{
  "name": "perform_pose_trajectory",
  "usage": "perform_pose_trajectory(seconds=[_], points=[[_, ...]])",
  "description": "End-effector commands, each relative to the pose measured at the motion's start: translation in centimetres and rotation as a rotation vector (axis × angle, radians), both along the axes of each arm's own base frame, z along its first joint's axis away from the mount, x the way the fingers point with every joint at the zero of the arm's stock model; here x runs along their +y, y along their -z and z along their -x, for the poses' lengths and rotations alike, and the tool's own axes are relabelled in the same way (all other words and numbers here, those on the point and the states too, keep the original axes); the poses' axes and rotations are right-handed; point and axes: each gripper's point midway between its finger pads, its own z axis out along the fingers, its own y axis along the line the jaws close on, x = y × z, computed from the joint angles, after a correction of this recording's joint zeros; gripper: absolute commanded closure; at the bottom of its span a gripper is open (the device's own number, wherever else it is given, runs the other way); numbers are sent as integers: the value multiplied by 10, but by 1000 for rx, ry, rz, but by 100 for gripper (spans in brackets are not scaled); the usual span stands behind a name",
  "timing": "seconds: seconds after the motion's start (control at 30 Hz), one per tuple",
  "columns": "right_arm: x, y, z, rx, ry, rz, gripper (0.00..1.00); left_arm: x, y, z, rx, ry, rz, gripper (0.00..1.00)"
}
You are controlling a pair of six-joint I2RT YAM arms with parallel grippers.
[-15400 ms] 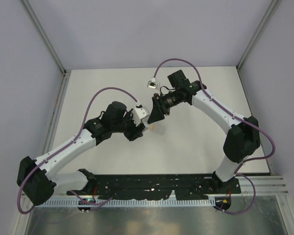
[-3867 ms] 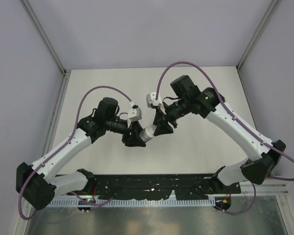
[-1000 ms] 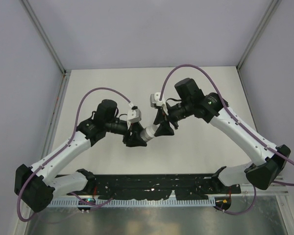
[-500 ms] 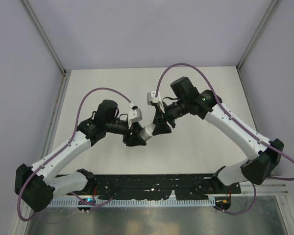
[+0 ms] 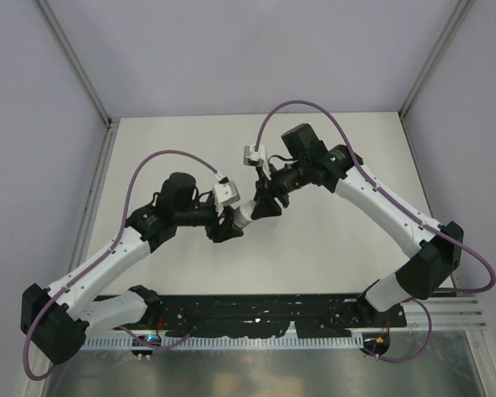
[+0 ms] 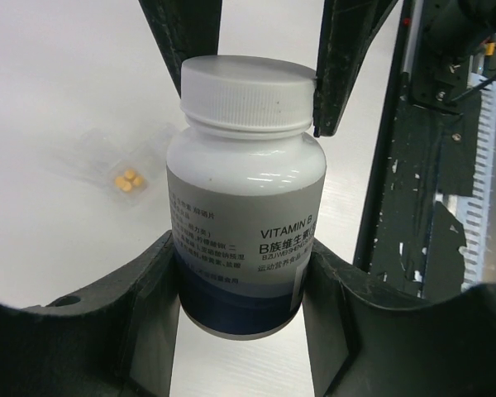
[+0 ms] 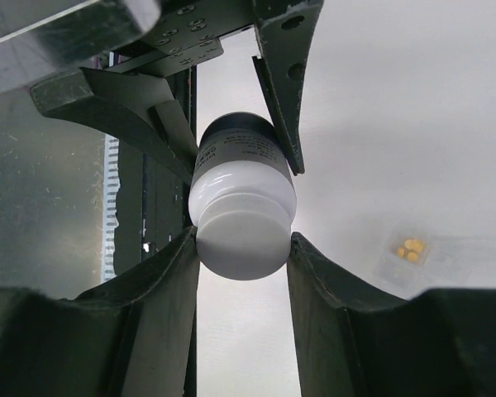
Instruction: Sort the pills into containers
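A small bottle [image 5: 242, 217] with a white cap and a grey label hangs above the table between both arms. My left gripper [image 5: 229, 225] is shut on the bottle's body [image 6: 244, 223], its fingers [image 6: 159, 277] pressed against both sides. My right gripper [image 5: 261, 206] is shut on the white cap [image 7: 241, 240], and its fingers [image 6: 345, 58] show beside the cap in the left wrist view. On the table below lies a clear flat packet [image 7: 426, 258] with four orange pills [image 7: 410, 248] in it. The same pills [image 6: 129, 179] appear right of the bottle in the right wrist view.
A black mounting rail [image 5: 264, 313] runs along the near edge of the white table [image 5: 190, 149]. Pale enclosure walls stand to the left [image 5: 33, 165], right [image 5: 471, 149] and behind. Purple cables [image 5: 298, 106] loop over both arms.
My right gripper has shut on the bottle's cap. Both arms have shifted a little to the left and toward the back with the bottle between them.
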Motion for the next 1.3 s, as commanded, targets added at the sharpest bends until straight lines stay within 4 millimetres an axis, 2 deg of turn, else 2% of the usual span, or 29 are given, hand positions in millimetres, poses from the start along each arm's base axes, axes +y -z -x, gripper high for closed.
perform_pose_trajectory(seconds=[0.0, 0.1, 0.23, 0.37, 0.5, 0.7, 0.97, 1.27], points=[[5, -12, 1, 71, 11, -32, 70, 7, -26, -37, -151, -166, 38, 100], [5, -9, -8, 111, 36, -30, 68, 9, -26, -40, -174, -195, 32, 100], [6, -6, -12, 140, 51, -25, 58, 11, -23, -43, -188, -211, 14, 100], [5, -4, -14, 144, 56, -23, 46, 11, -21, -44, -191, -214, 6, 100], [2, -6, -14, 120, 62, -24, 28, 11, -18, -45, -189, -213, 2, 100], [0, -10, -15, 86, 76, -34, 15, 6, -19, -39, -173, -173, 19, 100], [4, -13, -21, 83, 92, -46, 9, -7, -20, -16, -117, -40, 60, 100], [10, -16, -19, 116, 71, -75, 8, -12, -26, -18, -103, -38, 73, 100]])
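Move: The cap of the vitamin bottle is already between the right fingers, at that hand's pinch point. The left hand holds the bottle body, with the cap about 4 cm to its right, 4 cm above it and 1 cm farther out. The yellow pills in their clear tray lie on the table, some 12 cm ahead of the right hand, 4 cm to its right and 25 cm below. Forward together go both hands, the right about 2 cm and sinking 1 cm while still pinching the cap and tipping some 8 degrees; then its fingers spread wide, freeing the cap, and it stays around it. The left, keeping its grip on the bottle, swings forward about 3.5 cm, turning counter-clockwise some 10 degrees, then comes back roughly 2 cm and turns most of the way back. ##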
